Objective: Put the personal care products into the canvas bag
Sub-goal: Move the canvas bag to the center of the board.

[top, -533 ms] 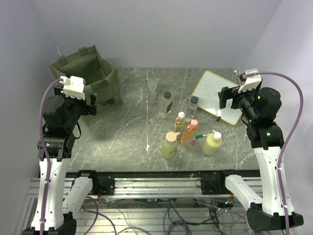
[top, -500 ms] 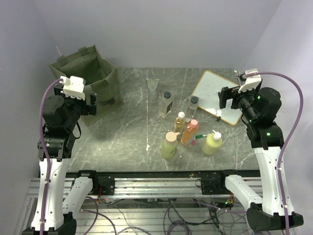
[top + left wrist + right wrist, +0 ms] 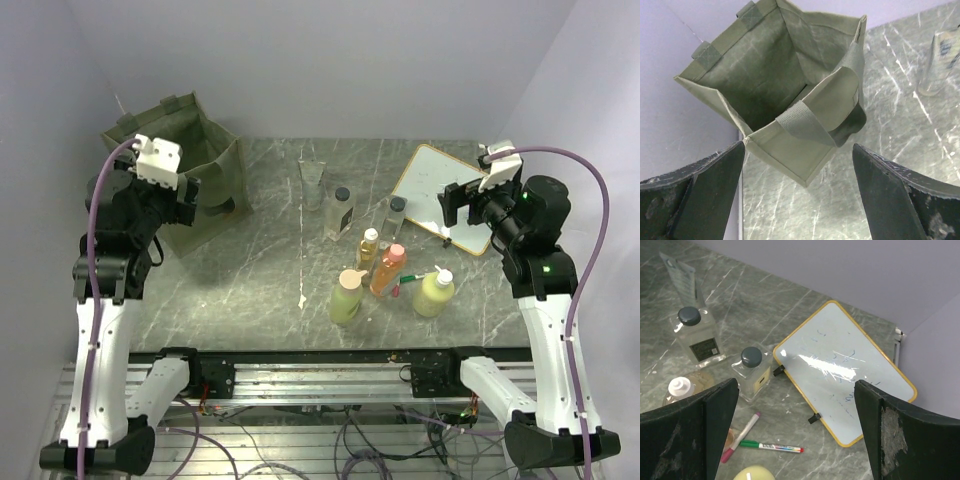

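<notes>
The olive-green canvas bag [image 3: 205,140] stands open at the back left; its inside [image 3: 765,75] shows nothing in it. My left gripper [image 3: 190,200] hovers open just in front of the bag [image 3: 799,146], holding nothing. The personal care products cluster mid-table: a clear tube [image 3: 313,183], two clear dark-capped bottles [image 3: 340,213] [image 3: 396,216], an amber bottle [image 3: 369,248], an orange bottle [image 3: 389,270] and two pale yellow-green bottles [image 3: 348,297] [image 3: 435,292]. My right gripper [image 3: 452,205] hangs open and empty above the whiteboard's near edge [image 3: 796,384], right of the dark-capped bottles [image 3: 752,371] [image 3: 695,335].
A wooden-framed whiteboard [image 3: 435,185] lies at the back right [image 3: 845,370]. A green marker [image 3: 771,446] and a pink-red marker [image 3: 742,434] lie between the bottles. The side walls stand close to both arms.
My left arm has barely moved, staying by the bag. The right gripper has shifted slightly left. The bottles have not moved.
</notes>
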Available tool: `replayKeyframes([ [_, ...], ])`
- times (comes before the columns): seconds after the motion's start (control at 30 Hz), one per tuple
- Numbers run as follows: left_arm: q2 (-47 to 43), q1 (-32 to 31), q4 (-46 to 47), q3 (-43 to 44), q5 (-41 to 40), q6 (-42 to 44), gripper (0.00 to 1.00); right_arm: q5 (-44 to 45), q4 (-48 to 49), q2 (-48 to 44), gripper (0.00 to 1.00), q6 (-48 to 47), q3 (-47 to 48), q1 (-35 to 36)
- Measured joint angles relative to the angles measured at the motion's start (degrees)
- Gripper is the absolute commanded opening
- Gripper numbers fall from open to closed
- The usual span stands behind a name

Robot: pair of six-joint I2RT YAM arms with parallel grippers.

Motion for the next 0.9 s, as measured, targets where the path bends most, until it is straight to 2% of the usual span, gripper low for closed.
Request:
replayKeyframes([
  [0.43,16.9,0.0,-11.3,11.0,-0.4,13.1,0.99,-5.7,-1.6,1.2,1.00,-1.3,0.0,0.0],
  [0.67,25.0,0.0,-13.9,15.6,-0.6,17.2,0.99,-7.5,-2.1,0.8,1.00,-1.7,-0.3,0.0],
  [0.9,29.3,0.0,-15.8,19.7,-0.9,20.6,0.99,-8.5,-2.1,-0.2,1.00,-2.2,-1.5,0.0],
])
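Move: The canvas bag's middle lies roughly straight ahead of the left gripper, some 16 cm out and 20 cm below. The bag's near handle is about 12 cm ahead, 3 cm to the right and 13 cm down. The clear tube stands some 15 cm ahead and 30 cm to the right, 30 cm lower. From the right gripper, the bag is about 56 cm to the left and 15 cm farther out, some 20 cm below. Bring the left gripper about 8 cm forward and 6 cm down towards the bag's near rim and handle, fingers kept wide open, levelling off at the end. As it goes, tip the fingers downward by some 25 degrees and roll the hand so its left side rises. Let the empty right gripper drift slightly left and down. ##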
